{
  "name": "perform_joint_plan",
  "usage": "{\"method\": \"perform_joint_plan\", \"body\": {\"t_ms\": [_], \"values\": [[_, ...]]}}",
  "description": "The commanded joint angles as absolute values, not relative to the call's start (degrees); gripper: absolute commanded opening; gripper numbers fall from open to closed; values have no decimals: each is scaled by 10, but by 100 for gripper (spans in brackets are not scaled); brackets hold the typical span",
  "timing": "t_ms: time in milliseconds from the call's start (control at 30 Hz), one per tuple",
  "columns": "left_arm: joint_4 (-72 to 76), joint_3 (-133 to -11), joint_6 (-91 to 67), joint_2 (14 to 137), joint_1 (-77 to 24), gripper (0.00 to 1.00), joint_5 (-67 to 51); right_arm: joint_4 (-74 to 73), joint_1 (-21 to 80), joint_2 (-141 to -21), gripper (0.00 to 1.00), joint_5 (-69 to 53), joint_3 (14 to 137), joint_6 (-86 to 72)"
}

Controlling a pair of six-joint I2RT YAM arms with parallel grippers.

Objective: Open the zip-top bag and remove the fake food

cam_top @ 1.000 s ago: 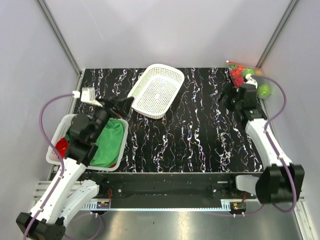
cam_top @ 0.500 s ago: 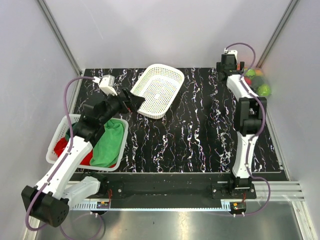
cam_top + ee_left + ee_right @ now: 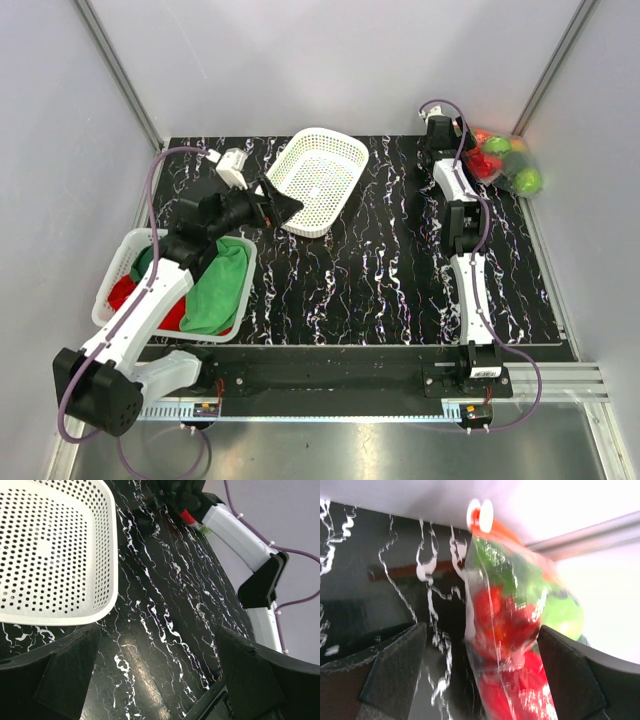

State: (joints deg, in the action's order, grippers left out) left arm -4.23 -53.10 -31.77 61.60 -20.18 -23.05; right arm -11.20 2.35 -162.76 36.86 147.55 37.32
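The zip-top bag [image 3: 503, 160] lies in the table's far right corner, clear plastic with an orange zip strip [image 3: 487, 525]. Red and green fake food [image 3: 512, 622] fills it, and a green round piece [image 3: 527, 181] shows at its right end. My right gripper [image 3: 460, 143] is stretched out to the bag's left end. In the right wrist view this gripper [image 3: 482, 677] is open, with the bag showing between its spread fingers and no grip on it. My left gripper [image 3: 281, 205] is open over bare table by the empty basket and holds nothing [image 3: 160, 677].
An empty white mesh basket [image 3: 315, 180] stands at the far middle, its rim [image 3: 111, 555] close to my left fingers. A second white basket [image 3: 104, 300] at the near left holds green and red cloths [image 3: 215, 285]. Grey walls close in the table.
The right arm has straightened toward the far right corner, bringing its gripper to the bag. The left arm has reached further toward the empty basket. Both grippers stayed open.
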Motion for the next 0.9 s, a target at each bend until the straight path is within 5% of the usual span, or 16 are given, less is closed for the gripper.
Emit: {"method": "perform_joint_plan", "body": {"t_ms": [0,267,367,433,867], "values": [[-22,-562,-314,636,-200,99,-268,13,18,-1663,100,379,1531,494],[-22,-575,-331,671,-204,99,-290,50,11,-1693,96,339,1557,498],[-22,-586,-335,681,-204,99,-294,38,6,-1697,82,332,1559,485],[-22,-590,-341,686,-204,99,-296,37,4,-1701,63,332,1559,491],[-21,-589,-358,691,-204,98,-288,112,43,-1643,4,418,1490,521]]}}
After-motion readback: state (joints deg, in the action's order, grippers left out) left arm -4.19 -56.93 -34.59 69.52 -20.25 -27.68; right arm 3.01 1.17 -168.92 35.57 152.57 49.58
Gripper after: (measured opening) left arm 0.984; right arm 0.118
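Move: The right hand, wide open near the far edge, is already at the bag's left side; the bag's middle is about 11 cm to its right, 6 cm back and 3 cm lower. The white slider on the bag's top edge sits some 6 cm ahead and 2 cm left. The empty white basket lies roughly 52 cm to its left and 14 cm back. From the left hand, the bag is about 64 cm to the right, 31 cm ahead and 25 cm below. Forward about 3 cm, with a small drift right and up, the right hand eases along the bag's left edge, its wrist turning some 10 degrees; as it slows, the wide-open fingers close nearly shut and pinch the clear plastic beside the white slider. The left hand, still wide open, sinks and slides right and forward a few centimetres near the basket. ##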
